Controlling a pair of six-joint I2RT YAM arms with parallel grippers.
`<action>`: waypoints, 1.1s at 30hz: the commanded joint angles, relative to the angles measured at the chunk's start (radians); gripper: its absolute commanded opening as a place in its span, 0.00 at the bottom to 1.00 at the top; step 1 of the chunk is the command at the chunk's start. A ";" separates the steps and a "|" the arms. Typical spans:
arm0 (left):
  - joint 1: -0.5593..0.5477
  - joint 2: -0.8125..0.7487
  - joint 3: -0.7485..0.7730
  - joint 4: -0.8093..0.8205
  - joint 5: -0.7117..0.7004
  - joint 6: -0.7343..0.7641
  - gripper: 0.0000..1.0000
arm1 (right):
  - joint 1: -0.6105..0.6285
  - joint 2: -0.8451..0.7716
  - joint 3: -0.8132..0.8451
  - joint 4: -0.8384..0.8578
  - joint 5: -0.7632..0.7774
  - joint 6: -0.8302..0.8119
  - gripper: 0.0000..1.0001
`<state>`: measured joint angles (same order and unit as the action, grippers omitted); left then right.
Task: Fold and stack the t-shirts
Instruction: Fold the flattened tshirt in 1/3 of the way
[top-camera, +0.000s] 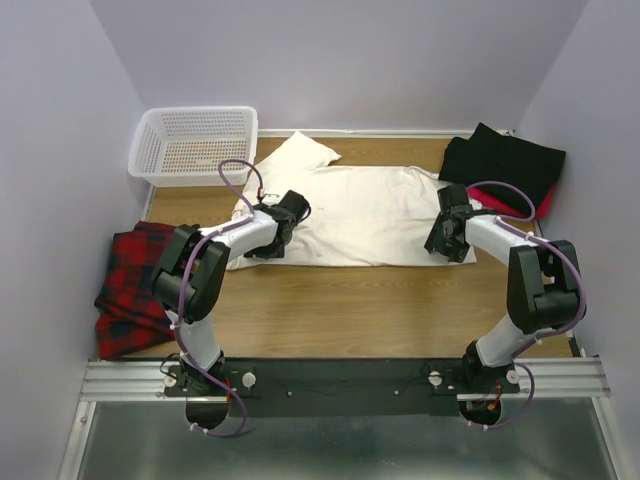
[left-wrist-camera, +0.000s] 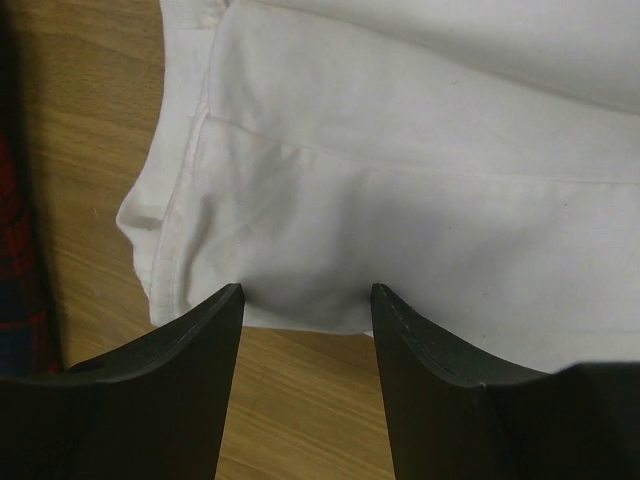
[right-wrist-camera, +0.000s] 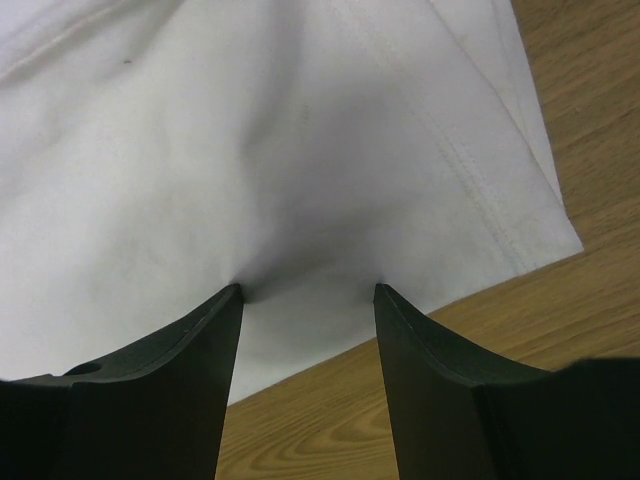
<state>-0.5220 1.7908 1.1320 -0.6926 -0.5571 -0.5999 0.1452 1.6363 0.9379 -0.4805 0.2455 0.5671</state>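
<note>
The cream-white t-shirt (top-camera: 360, 215) lies spread flat across the middle of the wooden table (top-camera: 350, 310), one sleeve pointing toward the basket. My left gripper (top-camera: 268, 245) is open at its near left edge, fingertips down on the hem (left-wrist-camera: 306, 300). At the shirt's near right corner my right gripper (top-camera: 440, 245) is also open, its tips pressing into the cloth (right-wrist-camera: 308, 295). A folded black t-shirt (top-camera: 505, 165) rests at the back right on top of a red t-shirt (top-camera: 540, 205).
A white plastic basket (top-camera: 190, 145) stands at the back left. A red-and-dark plaid garment (top-camera: 130, 285) lies crumpled at the left edge, also showing in the left wrist view (left-wrist-camera: 15, 250). Grey walls close in three sides.
</note>
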 joint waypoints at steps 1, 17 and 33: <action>-0.001 0.038 -0.038 -0.091 -0.044 -0.046 0.63 | 0.008 -0.003 -0.053 -0.003 0.014 0.008 0.63; 0.008 -0.070 -0.141 -0.202 0.057 -0.123 0.62 | 0.008 -0.101 -0.159 -0.182 0.012 0.114 0.63; -0.006 -0.349 -0.287 -0.272 0.194 -0.270 0.61 | 0.007 -0.226 -0.208 -0.288 -0.092 0.169 0.62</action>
<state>-0.5240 1.5284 0.8799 -0.8703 -0.4011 -0.8108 0.1513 1.4616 0.7746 -0.6384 0.1852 0.6968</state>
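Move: The left hand's fingertips are at the folded t-shirt's near edge, whose line lies about 2 cm back and 1 cm below. The shirt's left corner is some 7 cm left and 2 cm back, the plaid cloth roughly 32 cm left and 11 cm back. For the right hand, the near edge is about 3 cm back and 1 cm below, its right corner some 9 cm right and 3 cm back; the black cloth lies roughly 25 cm ahead, 17 cm right. With open fingertips resting on the white shirt just inside its near edge, both hands drag it back towards the bases, easing off slowly and then speeding up, almost level with the table. The left travels about 10 cm, the right about 8 cm. The fingers never close; both wrists tip the fingertips under a little, and the left also turns slightly counter-clockwise. ##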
